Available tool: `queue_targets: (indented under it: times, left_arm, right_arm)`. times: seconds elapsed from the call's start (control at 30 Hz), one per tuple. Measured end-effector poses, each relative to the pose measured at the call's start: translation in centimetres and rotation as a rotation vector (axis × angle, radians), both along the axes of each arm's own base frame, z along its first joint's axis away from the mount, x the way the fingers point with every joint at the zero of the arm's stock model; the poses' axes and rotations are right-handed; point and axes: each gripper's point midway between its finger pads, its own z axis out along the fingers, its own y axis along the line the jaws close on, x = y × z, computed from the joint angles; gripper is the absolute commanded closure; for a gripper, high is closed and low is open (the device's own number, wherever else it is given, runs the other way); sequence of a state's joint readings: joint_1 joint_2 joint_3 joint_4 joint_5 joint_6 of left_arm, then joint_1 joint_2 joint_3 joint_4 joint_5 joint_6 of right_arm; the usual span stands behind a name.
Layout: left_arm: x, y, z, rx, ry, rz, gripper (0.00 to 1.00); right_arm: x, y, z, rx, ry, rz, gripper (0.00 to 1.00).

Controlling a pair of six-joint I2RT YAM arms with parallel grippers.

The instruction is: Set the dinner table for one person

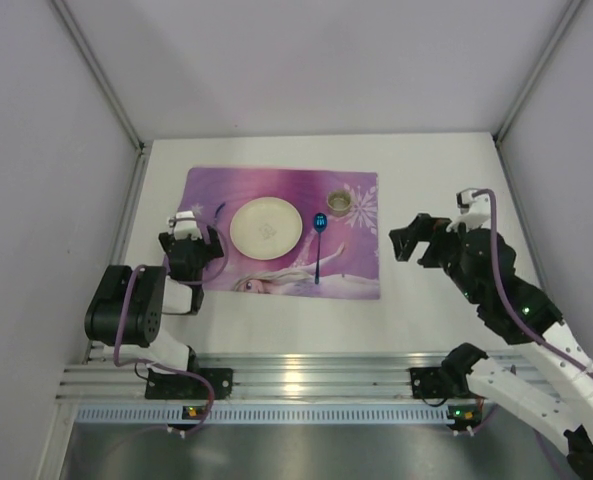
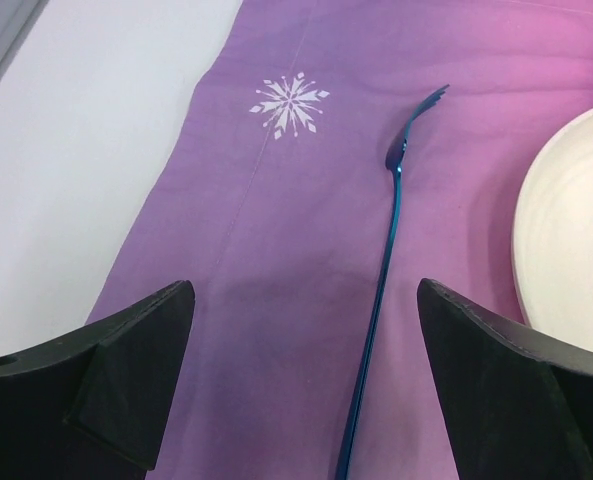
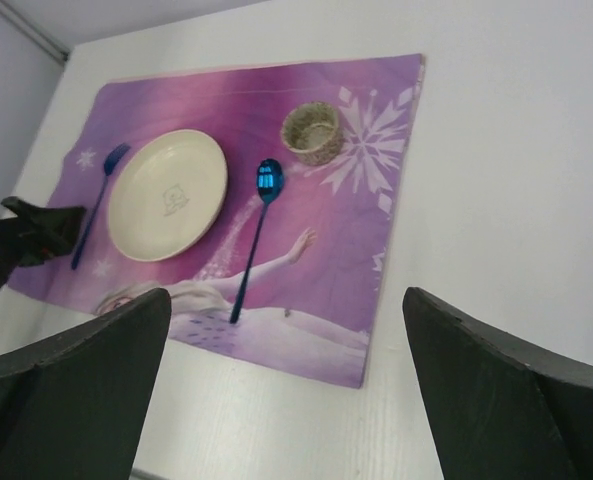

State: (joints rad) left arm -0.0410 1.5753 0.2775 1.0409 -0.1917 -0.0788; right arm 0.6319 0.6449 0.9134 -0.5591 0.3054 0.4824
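Observation:
The white dinner table (image 1: 436, 180) carries a purple placemat (image 1: 356, 275). On the mat lie a cream plate (image 1: 265, 226), a blue spoon (image 1: 319, 245) to its right and a small cup (image 1: 340, 202) at the far right. A blue fork (image 2: 386, 260) lies flat on the mat left of the plate (image 2: 571, 230). My left gripper (image 2: 304, 300) is open just above the mat, with the fork handle between its jaws nearer the right one, not touching. It also shows in the top view (image 1: 198, 235). My right gripper (image 1: 401, 243) is open and empty over bare table right of the mat.
The right wrist view shows the plate (image 3: 166, 192), spoon (image 3: 256, 230), cup (image 3: 311, 132), fork (image 3: 98, 195) and my left gripper (image 3: 36, 230). Grey walls close the table on three sides. An aluminium rail (image 1: 296, 380) runs along the near edge.

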Motion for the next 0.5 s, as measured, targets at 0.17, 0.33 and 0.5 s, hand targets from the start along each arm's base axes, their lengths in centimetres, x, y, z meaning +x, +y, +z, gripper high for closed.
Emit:
queue_targets:
  times: [0.17, 0.33, 0.5]
  left_arm:
    - [0.1, 0.2, 0.2, 0.004, -0.007, 0.011, 0.02]
    - [0.1, 0.2, 0.2, 0.006, -0.007, 0.012, 0.01]
    - [0.1, 0.3, 0.2, 0.007, -0.007, 0.014, 0.01]
  right_arm:
    - [2.9, -3.1, -5.2, -0.156, 0.020, -0.217, 0.00]
    - [4.5, -5.5, -12.0, -0.434, 0.034, -0.297, 0.00]
    - [4.9, -8.1, -18.8, -0.593, 0.055, -0.274, 0.00]
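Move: Empty and wide open, the right hand hangs high near the placemat's near-right corner; the spoon it leaves lies some 16 cm ahead, 20 cm left and 30 cm below. From this hand the cup is about 28 cm ahead and 15 cm left, the plate 22 cm ahead and 33 cm left, both similarly low. From the idle left hand, the spoon is roughly 28 cm right, 2 cm ahead and 7 cm down. The open right hand sinks about 19 cm beside the placemat, swinging right and rolling left-side-down some 35 degrees. ##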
